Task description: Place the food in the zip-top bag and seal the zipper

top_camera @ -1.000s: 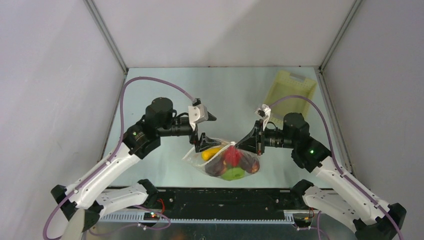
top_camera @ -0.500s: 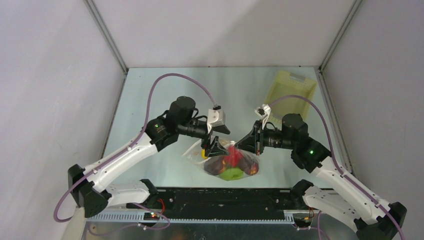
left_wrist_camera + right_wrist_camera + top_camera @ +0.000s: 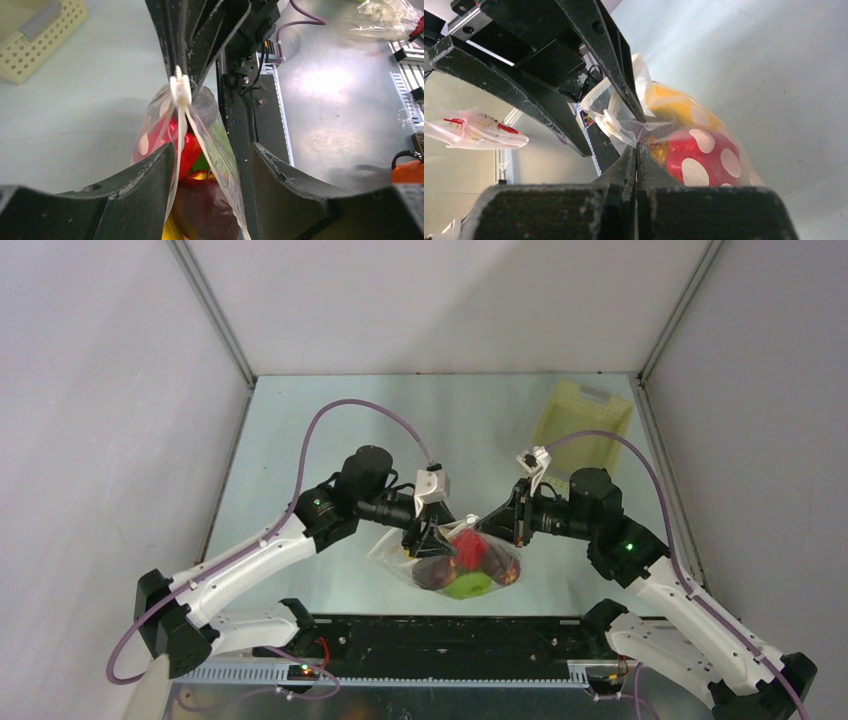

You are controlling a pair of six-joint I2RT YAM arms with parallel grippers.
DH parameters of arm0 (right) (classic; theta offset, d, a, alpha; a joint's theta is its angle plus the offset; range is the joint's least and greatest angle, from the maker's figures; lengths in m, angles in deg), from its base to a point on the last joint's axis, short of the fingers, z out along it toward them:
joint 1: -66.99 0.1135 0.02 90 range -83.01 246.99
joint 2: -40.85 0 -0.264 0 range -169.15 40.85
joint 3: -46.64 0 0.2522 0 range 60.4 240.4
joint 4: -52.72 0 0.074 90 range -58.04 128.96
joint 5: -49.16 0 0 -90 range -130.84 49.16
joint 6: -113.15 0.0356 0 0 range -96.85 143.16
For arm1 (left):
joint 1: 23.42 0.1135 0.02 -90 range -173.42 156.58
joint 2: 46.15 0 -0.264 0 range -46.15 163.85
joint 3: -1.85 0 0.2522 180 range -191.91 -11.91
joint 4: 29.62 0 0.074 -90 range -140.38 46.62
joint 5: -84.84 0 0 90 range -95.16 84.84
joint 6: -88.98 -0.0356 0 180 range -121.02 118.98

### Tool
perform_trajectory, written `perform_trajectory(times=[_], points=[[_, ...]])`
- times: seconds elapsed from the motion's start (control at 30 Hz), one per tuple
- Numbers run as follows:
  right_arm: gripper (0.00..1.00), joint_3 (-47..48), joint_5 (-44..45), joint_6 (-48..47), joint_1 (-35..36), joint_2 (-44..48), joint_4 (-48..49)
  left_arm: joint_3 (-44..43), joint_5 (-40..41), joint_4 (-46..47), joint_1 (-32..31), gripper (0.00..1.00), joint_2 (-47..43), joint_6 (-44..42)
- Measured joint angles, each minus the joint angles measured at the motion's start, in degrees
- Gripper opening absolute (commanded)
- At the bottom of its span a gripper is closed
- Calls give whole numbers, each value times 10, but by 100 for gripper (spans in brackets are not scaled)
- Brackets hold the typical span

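The zip-top bag (image 3: pixel 462 562) hangs just above the table between the two arms, holding the food: a red white-dotted piece (image 3: pixel 704 155), a dark maroon one (image 3: pixel 210 210), a green one (image 3: pixel 466 587) and a yellow one (image 3: pixel 669 100). My right gripper (image 3: pixel 636 145) is shut on the bag's top edge beside the white tab of the zipper (image 3: pixel 180 90). My left gripper (image 3: pixel 210 150) is open and straddles the bag's upper part. Its left finger lies against the film, and there is a gap on the right side.
A pale yellow perforated basket (image 3: pixel 582 420) lies at the back right. A black rail (image 3: pixel 440 635) runs along the near edge between the arm bases. Another crinkly plastic bag (image 3: pixel 474 132) lies off to the side of the table.
My left arm has swung right to the bag and its jaws have narrowed around the bag's upper part. The right gripper has kept its pinch, and the bag has barely moved.
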Motion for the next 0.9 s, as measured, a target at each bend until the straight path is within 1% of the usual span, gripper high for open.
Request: perform_trajectory(times=[0.13, 0.23, 0.3, 0.37, 0.4, 0.43, 0.47, 0.5, 0.57, 0.6, 0.67, 0.8, 0.83, 0.87, 0.9], points=[[0, 0, 8, 0, -5, 6, -4, 9, 4, 9, -8, 61, 0, 9], [0, 0, 10, 0, -5, 11, -9, 15, 16, 9, -12, 60, 0, 14], [0, 0, 12, 0, -5, 15, -12, 18, 22, 9, -13, 56, 0, 15], [0, 0, 13, 0, -5, 18, -13, 18, 29, 7, -15, 47, 0, 16], [0, 0, 13, -1, -5, 21, -14, 18, 30, 7, -16, 40, 0, 19], [0, 0, 13, -2, -5, 22, -14, 18, 33, 7, -16, 37, 0, 19], [0, 0, 13, -5, -5, 24, -16, 18, 36, 6, -17, 30, 0, 21], [0, 0, 13, -5, -5, 25, -17, 18, 40, 5, -17, 27, 0, 21], [0, 0, 13, -8, -5, 27, -22, 18, 47, 4, -18, 18, 0, 24], [0, 0, 13, -9, -5, 28, -25, 18, 49, 4, -19, 11, 0, 24], [0, 0, 12, -13, -5, 30, -30, 18, 53, 3, -19, 2, 0, 24], [1, 0, 5, -32, -5, 35, -41, 18, 59, 1, -20, 0, 0, 24], [5, 0, 3, -38, -5, 36, -43, 18, 59, 0, -20, 0, 0, 24], [19, 0, 1, -47, -4, 37, -45, 18, 59, 0, -21, 0, 0, 24], [26, 0, 0, -54, -3, 38, -47, 18, 58, 0, -21, 0, 0, 24]])
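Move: The open zipper lips of the bag run between the left hand's spread fingers, about 2 cm below its hand point and 1 cm to its right. The white slider stands some 4 cm to the left hand's right, 2 cm farther out and 1 cm higher; the red pepper is 4 cm right, 2 cm out and 8 cm down. A dark round food lies 2 cm back, 2 cm left and 10 cm down. From the right hand the slider is level ahead-wise, 2 cm left and 1 cm up. The zipper lips beside the slider are straddled from above as the left hand sinks about 2 cm, then its fingers shut fully and pinch the two lips together. The right hand keeps its pinch on the bag's corner by the slider and eases about 1.5 cm to the right, then back 1 cm towards the base. ##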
